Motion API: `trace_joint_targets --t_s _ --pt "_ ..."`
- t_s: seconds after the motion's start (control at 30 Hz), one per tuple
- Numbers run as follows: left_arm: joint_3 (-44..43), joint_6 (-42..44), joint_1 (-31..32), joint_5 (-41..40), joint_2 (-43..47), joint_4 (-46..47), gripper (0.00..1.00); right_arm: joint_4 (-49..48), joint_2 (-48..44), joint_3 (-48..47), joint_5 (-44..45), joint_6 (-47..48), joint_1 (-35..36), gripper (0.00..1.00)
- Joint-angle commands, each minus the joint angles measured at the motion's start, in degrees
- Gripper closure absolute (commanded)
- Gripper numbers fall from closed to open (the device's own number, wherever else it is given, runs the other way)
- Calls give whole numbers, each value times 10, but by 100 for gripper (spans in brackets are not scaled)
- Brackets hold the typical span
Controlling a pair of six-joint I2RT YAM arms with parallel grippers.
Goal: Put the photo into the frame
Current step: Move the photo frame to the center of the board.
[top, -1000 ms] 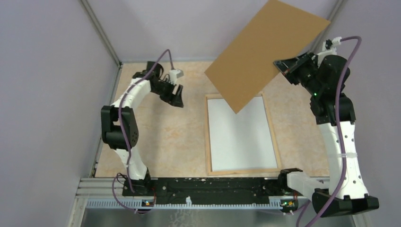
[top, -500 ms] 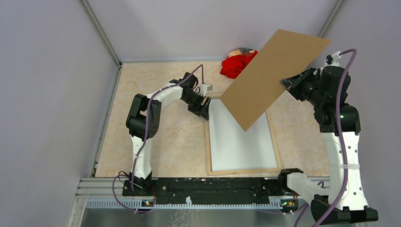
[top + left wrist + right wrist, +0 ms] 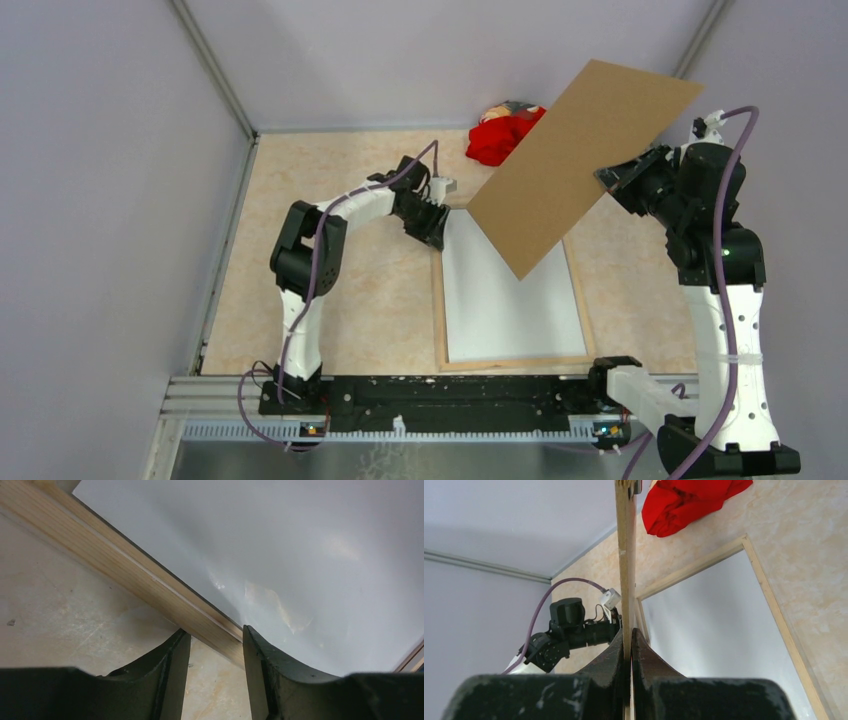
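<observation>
The frame [image 3: 437, 300] lies on the table with its light wood back up. The photo [image 3: 510, 300] rests inside it, white back showing. My left gripper [image 3: 432, 228] is down at the frame's far left corner. In the left wrist view its jaws [image 3: 214, 632] stand apart, one on each side of the wooden rail [image 3: 125, 565], with the photo [image 3: 300, 555] to the right. My right gripper [image 3: 615, 180] is shut on the edge of a brown backing board [image 3: 580, 160], held tilted in the air over the frame's far end. The board's edge [image 3: 625, 555] runs up between the right gripper's fingers [image 3: 627, 632].
A red cloth [image 3: 500, 135] lies bunched at the back of the table behind the frame, also seen as a red cloth [image 3: 689, 500] from the right wrist. Grey walls enclose the table on the left, back and right.
My left arm moved a short way over and down to the frame's far left corner and its jaws narrowed. The raised board tipped right, uncovering the red cloth.
</observation>
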State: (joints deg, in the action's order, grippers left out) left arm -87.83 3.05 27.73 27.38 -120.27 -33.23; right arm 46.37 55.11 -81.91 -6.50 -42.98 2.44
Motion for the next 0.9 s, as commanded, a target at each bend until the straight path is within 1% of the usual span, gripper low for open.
trace_joint_targets --t_s 0.0,0.13,0.23,0.27,0.37,0.53,0.7,0.87 --pt "23 -4 7 -60 -6 14 53 -59 -18 -40 2 5 -4 100" --pt "30 -1 7 -103 -2 11 72 -62 -18 -36 0 2 -4 100" --pt "29 2 4 -140 3 12 83 -69 -18 -29 -6 -1 -5 100" --pt "27 1 3 -155 4 12 85 -71 -18 -27 -7 -2 -5 100" --pt "22 0 -10 -179 9 13 87 -79 -18 -19 -15 -6 -5 100" --pt "15 -1 -54 -186 13 12 88 -92 -15 -4 -30 -13 -5 100" --pt "19 -8 -115 -182 20 19 90 -110 -14 15 -41 -20 -4 100" --pt "26 -14 -196 -172 21 30 91 -132 -11 37 -59 -27 -4 100"
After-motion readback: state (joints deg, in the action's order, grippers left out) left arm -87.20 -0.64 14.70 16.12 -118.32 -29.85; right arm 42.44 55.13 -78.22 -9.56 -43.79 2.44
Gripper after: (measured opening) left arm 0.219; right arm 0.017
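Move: The photo frame's left rail already lies between the left hand's open fingertips, about 1 cm below the hand point; the frame's middle is some 16 cm right and 10 cm back. The red cloth lies roughly 31 cm ahead and 18 cm right. From the right hand, which is holding the backing board, that gripped stretch of rail is about 28 cm left, 8 cm ahead and 35 cm below. Left fingers pinch the frame's left rail, then drag it roughly 11 cm left and 8 cm forward. ##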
